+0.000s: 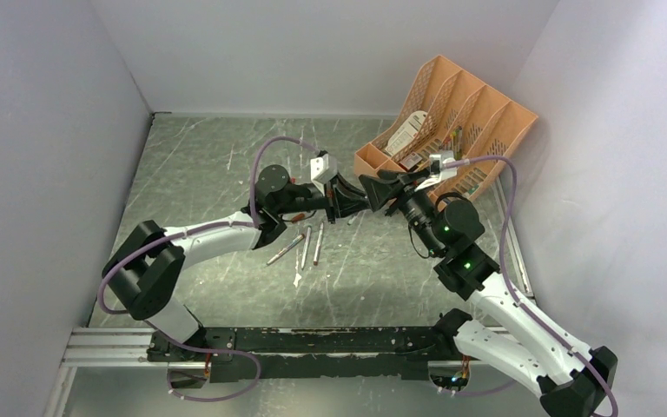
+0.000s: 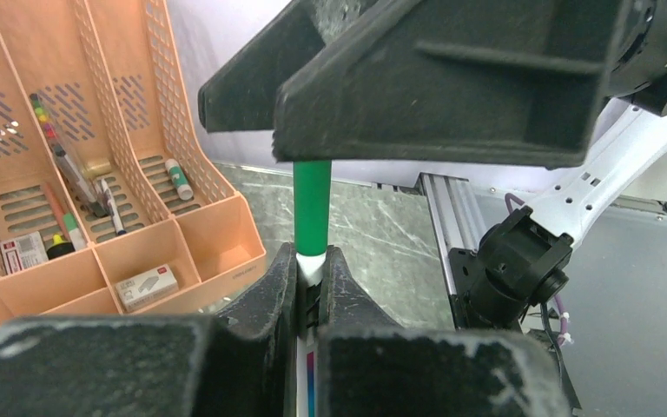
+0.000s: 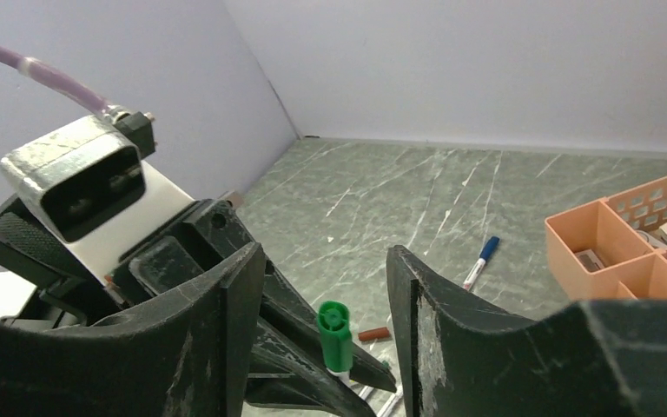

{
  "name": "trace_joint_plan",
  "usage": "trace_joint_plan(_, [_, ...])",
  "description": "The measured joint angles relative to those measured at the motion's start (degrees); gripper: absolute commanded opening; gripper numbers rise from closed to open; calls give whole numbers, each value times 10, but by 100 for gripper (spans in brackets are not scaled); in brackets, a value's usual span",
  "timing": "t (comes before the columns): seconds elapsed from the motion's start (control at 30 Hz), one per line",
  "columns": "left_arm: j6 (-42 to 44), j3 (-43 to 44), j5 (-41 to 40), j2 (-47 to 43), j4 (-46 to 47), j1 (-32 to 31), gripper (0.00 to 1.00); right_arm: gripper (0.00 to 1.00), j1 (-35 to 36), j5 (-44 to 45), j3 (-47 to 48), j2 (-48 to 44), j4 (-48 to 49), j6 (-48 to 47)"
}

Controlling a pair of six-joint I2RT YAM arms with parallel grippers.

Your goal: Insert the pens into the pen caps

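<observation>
My left gripper (image 2: 311, 261) is shut on a whitish pen (image 2: 311, 269), which stands up between its fingers with a green pen cap (image 2: 312, 208) on its tip. In the top view the two grippers meet nose to nose above the table's middle, the left gripper (image 1: 347, 201) facing the right gripper (image 1: 372, 193). My right gripper (image 3: 326, 252) is open, its jaws on either side of the green cap (image 3: 336, 337) and not touching it. A brownish cap (image 3: 373, 334) and a blue-capped pen (image 3: 481, 261) lie on the table beyond. Three more pens (image 1: 305, 247) lie below the left gripper.
An orange organiser (image 1: 452, 130) with bunched pens and small boxes stands at the back right, close behind the right gripper. Grey walls close in the left, back and right sides. The aluminium rail (image 1: 104, 347) with the arm bases runs along the near edge.
</observation>
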Motion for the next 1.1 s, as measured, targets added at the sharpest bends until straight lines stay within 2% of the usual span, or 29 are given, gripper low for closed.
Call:
trace_joint_plan(0.03, [0, 0, 0, -3, 0, 0, 7, 51, 0, 0, 0, 0, -1, 0])
trace_joint_plan(0.1, [0, 0, 1, -8, 1, 0, 7, 42, 0, 0, 0, 0, -2, 0])
trace_joint_plan(0.3, [-1, 0, 2, -10, 2, 0, 7, 2, 0, 0, -2, 0, -6, 2])
trace_joint_plan(0.33, [-1, 0, 2, -10, 2, 0, 7, 0, 0, 0, -3, 0, -6, 2])
trace_joint_plan(0.63, [-7, 0, 3, -11, -2, 0, 7, 0, 0, -3, -5, -1, -9, 0])
trace_joint_plan(1.1, [2, 52, 19, -14, -65, 0, 7, 0, -8, -11, -17, -8, 29, 5])
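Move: The green cap, set on the upright pen in the left fingers, stands between the right hand's open fingers, level with that hand point and about 2 cm below it. Some 34 cm below the right hand, on the table, the brown cap lies about 10 cm ahead and 15 cm left, the nearest loose pen 11 cm left and level, and the blue-capped pen 19 cm ahead and 8 cm left. From the left hand point, the green cap is about 4 cm straight above. The right hand stays almost in place, sinking less than 1 cm as its fingers close from half open and pinch the green cap from both sides, while the left hand keeps its grip on the pen and lifts only slightly. Once the cap is held, the left hand pushes the pen straight up against it, about 2.5 cm up in all, and the right hand holds on but is carried up roughly 1 cm. ##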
